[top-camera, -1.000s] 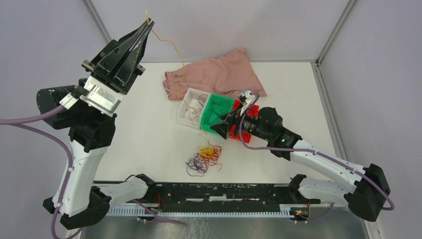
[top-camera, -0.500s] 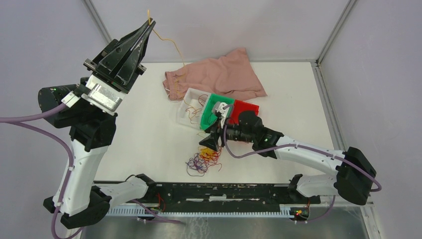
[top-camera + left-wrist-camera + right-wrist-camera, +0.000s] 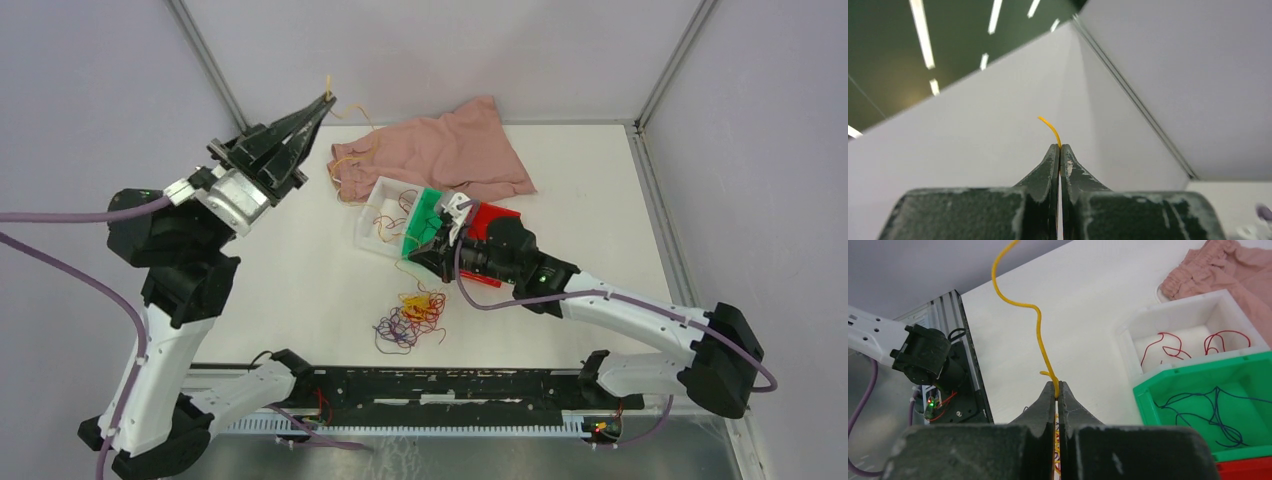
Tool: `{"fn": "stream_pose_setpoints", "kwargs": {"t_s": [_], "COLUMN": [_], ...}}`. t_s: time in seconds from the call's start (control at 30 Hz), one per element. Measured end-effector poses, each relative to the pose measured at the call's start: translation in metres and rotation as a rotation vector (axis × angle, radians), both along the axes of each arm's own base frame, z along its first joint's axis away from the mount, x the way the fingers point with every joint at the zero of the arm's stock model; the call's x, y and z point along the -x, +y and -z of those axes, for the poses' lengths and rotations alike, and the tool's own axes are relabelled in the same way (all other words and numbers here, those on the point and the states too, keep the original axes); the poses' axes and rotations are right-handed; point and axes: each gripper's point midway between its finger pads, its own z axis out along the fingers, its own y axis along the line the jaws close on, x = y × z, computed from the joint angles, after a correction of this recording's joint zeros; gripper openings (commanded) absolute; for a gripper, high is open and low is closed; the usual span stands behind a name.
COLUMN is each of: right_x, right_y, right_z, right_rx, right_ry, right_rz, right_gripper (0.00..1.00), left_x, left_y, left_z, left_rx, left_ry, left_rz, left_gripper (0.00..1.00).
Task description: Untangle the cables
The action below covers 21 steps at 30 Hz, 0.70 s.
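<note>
The cables (image 3: pixel 410 318) lie as a tangled clump of red, orange-yellow and purple strands on the white table, near its front edge. My left gripper (image 3: pixel 328 100) is raised at the back left and shut on one yellow cable (image 3: pixel 352 108), whose end sticks out past the fingertips (image 3: pixel 1050 129). That strand trails down over the pink cloth toward the bins. My right gripper (image 3: pixel 408 258) hovers well above the table, in front of the green bin. It is shut on a yellow cable (image 3: pixel 1037 325) that rises from the clump.
A white bin (image 3: pixel 372 205) holding red strands, a green bin (image 3: pixel 432 203) holding dark blue strands and a red bin (image 3: pixel 497 214) stand in a row mid-table. A pink cloth (image 3: pixel 440 150) lies behind them. The arms' base rail (image 3: pixel 430 385) runs along the near edge.
My right gripper stayed by the green bin and shut on a yellow strand. My left arm lowered and swung right with its yellow cable.
</note>
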Motion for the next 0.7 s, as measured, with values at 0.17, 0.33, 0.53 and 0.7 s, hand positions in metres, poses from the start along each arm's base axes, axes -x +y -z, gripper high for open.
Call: {"fn": "stream_pose_setpoints", "kwargs": {"t_s": [0.17,0.33,0.53,0.7], "right_x": [0.002,0.004,0.005,0.005], "right_y": [-0.009,-0.016,-0.017,-0.016], "right_z": [-0.034,-0.058,-0.064,-0.068], "right_rx": [-0.069,-0.127,-0.152,-0.167], "right_ry": [-0.036,-0.056,-0.041,-0.028], "right_rz": [0.023,0.046,0.054,0.055], "right_gripper": [0.0,0.0,0.0,0.0], "left_x": [-0.026,-0.039,-0.021,-0.007], "left_y": [-0.013,-0.031,-0.05,-0.055], "left_z": [0.096,0.215,0.3,0.334], "left_rx": [-0.085,-0.237,-0.436,-0.51], "left_ry": [0.341,0.699,0.949,1.042], "left_rz": [0.023,0.064,0.198,0.27], "left_gripper": [0.18,0.29,0.35,0.54]}}
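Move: Up high, the left fingers still pinch the yellow cable near its end. The part of that cable pinched in the right fingers lies about 3 cm ahead, 7 cm right and some 41 cm below the left hand. From the right hand, the cable pile is roughly 16 cm below and 2 cm back, with no sideways offset. The green box is 18 cm ahead and 5 cm right, the white box 21 cm ahead and 5 cm left, both about 14 cm below. Letting go of the yellow cable, the left hand plunges about 33 cm and drifts some 5 cm right, swinging slightly forward and back again while its fingers tip down from pointing up, roughly 60 degrees, and open to nearly half. They arrive beside the cable at the right fingertips. The right hand keeps its pinch and rises about 7 cm, tilting a little. ##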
